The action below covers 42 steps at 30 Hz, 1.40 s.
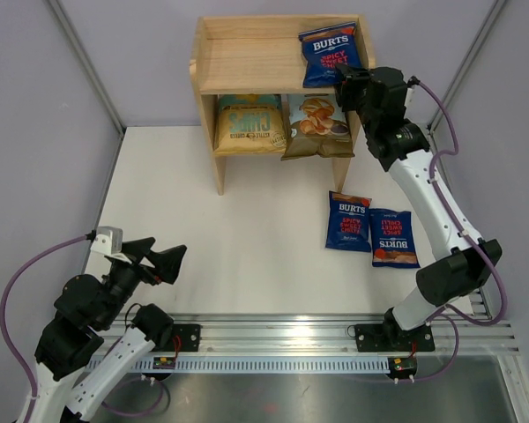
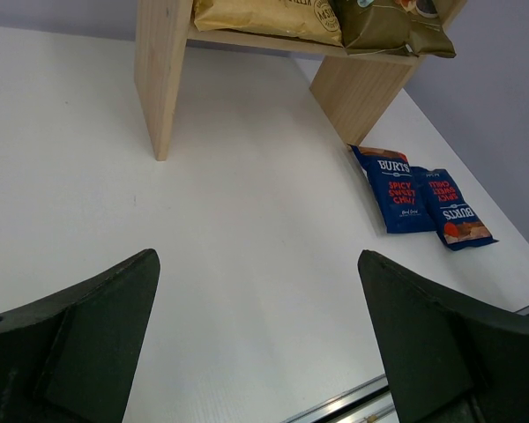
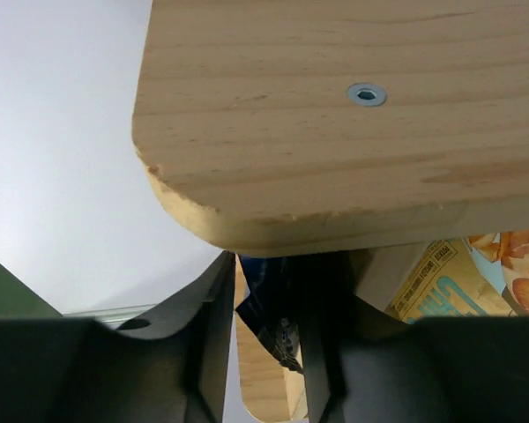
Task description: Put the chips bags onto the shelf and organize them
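Observation:
One dark-blue Burts bag (image 1: 329, 55) lies on the right end of the wooden shelf's (image 1: 247, 62) top tier. My right gripper (image 1: 346, 84) is at that bag's front corner. In the right wrist view its jaws (image 3: 269, 352) stand a little apart under the shelf's side panel (image 3: 353, 159), with the bag's dark edge (image 3: 273, 308) between them and a gap beside it. The yellow bag (image 1: 249, 123) and the Cassava bag (image 1: 317, 126) stand on the lower tier. Two more Burts bags (image 1: 349, 222) (image 1: 392, 238) lie flat on the table. My left gripper (image 1: 154, 260) hangs wide open and empty.
The white table (image 1: 247, 247) is bounded by grey walls and an aluminium rail (image 1: 282, 330) at the near edge. The left half of the top tier is bare wood. The left wrist view shows both table bags (image 2: 395, 189) (image 2: 451, 210) right of the shelf leg (image 2: 159, 79).

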Each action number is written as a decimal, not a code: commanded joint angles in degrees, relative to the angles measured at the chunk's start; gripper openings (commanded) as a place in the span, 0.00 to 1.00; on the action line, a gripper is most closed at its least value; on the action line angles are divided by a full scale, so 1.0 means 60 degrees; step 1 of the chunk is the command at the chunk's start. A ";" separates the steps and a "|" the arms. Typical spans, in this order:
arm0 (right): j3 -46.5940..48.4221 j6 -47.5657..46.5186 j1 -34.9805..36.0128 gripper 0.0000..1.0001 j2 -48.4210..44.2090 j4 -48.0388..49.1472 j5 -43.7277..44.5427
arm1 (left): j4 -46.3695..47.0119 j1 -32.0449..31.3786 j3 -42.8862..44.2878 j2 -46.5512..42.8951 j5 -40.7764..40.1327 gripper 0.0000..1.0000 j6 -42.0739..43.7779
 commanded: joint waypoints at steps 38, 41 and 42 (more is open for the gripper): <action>-0.6790 -0.8732 -0.0043 0.99 -0.6998 -0.1554 -0.1744 | 0.0759 -0.0059 0.0198 0.2441 0.0561 0.99 -0.0787; -0.7550 -0.9160 -0.0028 0.99 -0.7845 -0.2975 -0.1120 | 0.2427 -0.0059 -0.0678 0.3304 0.2197 0.99 -0.1490; -0.7786 -0.8956 -0.0043 0.99 -0.8052 -0.3287 -0.0942 | 0.3374 -0.0059 -0.0843 0.3597 0.2508 0.99 -0.1869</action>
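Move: The right fingers are still at the lower right edge of the Burts bag on the top shelf, whose middle is about 8 cm ahead, 2 cm left and 5 cm below. On the table, the nearer Burts bag lies some 43 cm below, 6 cm back and 8 cm right; the outer Burts bag is 12 cm right of that and 5 cm nearer the base. The crisps bag stands 7 cm ahead, 23 cm below. From the left hand, the nearer bag is 26 cm ahead, 38 cm right, 28 cm below. Open the right gripper fully to let go of the Burts bag on the top shelf, easing up a centimetre or so as you back out. Then draw back about 20 cm and down 12, drifting right, towards the nearer table bag, rolling the hand's left side down nearly 50 degrees and turning a little counter-clockwise. Late on, start the open left gripper right, forward and down, tipping its fingers down. ##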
